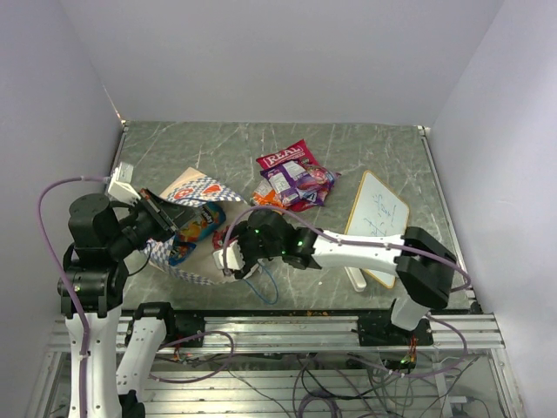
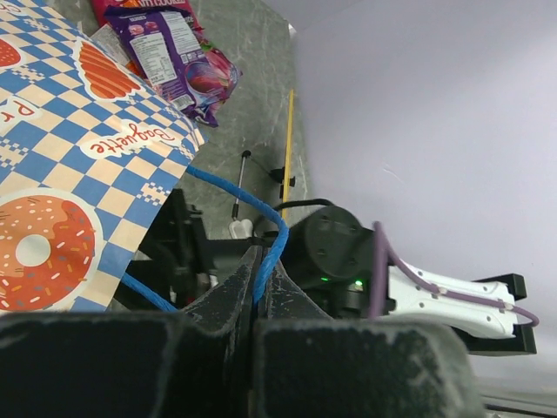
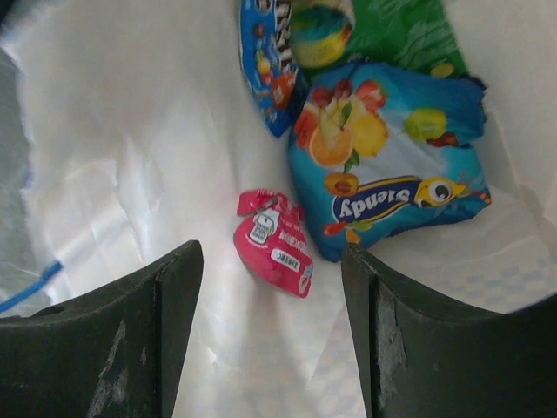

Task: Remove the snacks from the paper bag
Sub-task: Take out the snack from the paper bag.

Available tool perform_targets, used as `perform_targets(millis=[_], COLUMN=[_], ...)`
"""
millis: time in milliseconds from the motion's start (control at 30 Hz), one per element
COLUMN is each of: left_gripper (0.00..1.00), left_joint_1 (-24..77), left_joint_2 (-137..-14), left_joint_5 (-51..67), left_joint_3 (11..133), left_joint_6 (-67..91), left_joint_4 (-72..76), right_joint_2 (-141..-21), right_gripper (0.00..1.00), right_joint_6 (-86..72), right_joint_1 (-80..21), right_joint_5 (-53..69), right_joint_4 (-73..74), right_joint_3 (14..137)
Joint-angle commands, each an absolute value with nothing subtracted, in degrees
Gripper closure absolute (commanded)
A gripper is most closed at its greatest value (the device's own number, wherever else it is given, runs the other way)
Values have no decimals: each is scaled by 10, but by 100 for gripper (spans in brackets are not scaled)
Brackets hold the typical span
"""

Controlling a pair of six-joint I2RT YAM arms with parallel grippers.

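Note:
The checkered paper bag [image 1: 202, 188] lies on its side at the left, mouth toward the right arm. My left gripper [image 2: 258, 287] is shut on its blue string handle [image 2: 270, 248], holding the bag's edge up. My right gripper [image 3: 271, 254] is open inside the bag's mouth [image 1: 228, 258], over the cream lining [image 3: 130, 131]. A small red packet [image 3: 277, 254] lies just past its fingertips, untouched. Beyond it lie a blue-green fruit packet [image 3: 387, 174], a blue packet [image 3: 264, 61] and a green one [image 3: 392, 30]. More snacks, a red bag [image 1: 287, 158] and a purple packet [image 1: 291, 181], lie piled on the table.
A wood-framed whiteboard [image 1: 376, 222] lies on the table right of the snack pile, close to the right arm's elbow. The bag's second blue handle [image 1: 268, 287] trails on the table near the front edge. Grey walls close in the table on three sides.

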State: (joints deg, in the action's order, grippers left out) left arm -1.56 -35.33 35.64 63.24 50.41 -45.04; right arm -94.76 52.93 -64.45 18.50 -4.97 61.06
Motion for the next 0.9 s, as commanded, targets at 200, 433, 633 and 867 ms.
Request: perform_targets(millis=[200, 433, 633, 867], left_gripper=[93, 93, 93, 93], left_joint_1=[-16, -15, -15, -15], left_joint_2=[-331, -329, -333, -325], left_joint_5=[395, 399, 396, 395], left_joint_3=[624, 617, 622, 612], left_joint_6=[521, 519, 503, 501], left_joint_4=[-417, -415, -425, -438], right_joint_2=[-1071, -1145, -1181, -1189], right_gripper=[35, 40, 53, 80], right_joint_6=[582, 547, 541, 543], right_joint_1=[-645, -646, -645, -646], right_joint_5=[95, 91, 71, 73], right_joint_4=[-63, -71, -69, -52], right_joint_3=[666, 724, 744, 770])
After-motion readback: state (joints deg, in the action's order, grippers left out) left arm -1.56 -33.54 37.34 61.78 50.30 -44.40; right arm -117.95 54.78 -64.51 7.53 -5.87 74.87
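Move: The small red snack on the paper bag's inner wall lies about 6 cm ahead of the open right fingers, 5 cm to their left and 11 cm below. The blue fruit-candy bag is some 5 cm farther out and 5 cm farther left than the red snack; the small blue packet is about 3 cm ahead of the right hand and 16 cm to its left. From the left hand, the red snack is roughly 6 cm ahead, 9 cm to the right and 31 cm below. The right fingertips pinch the small red snack, after sinking about 10 cm into the mouth of the bag while reaching some 6 cm forward and 4 cm left. The left-pointing fingers tip about 10 degrees farther down, stay open through most of the descent and close late around it. The left hand keeps its grip on the blue handle, nearly still. ##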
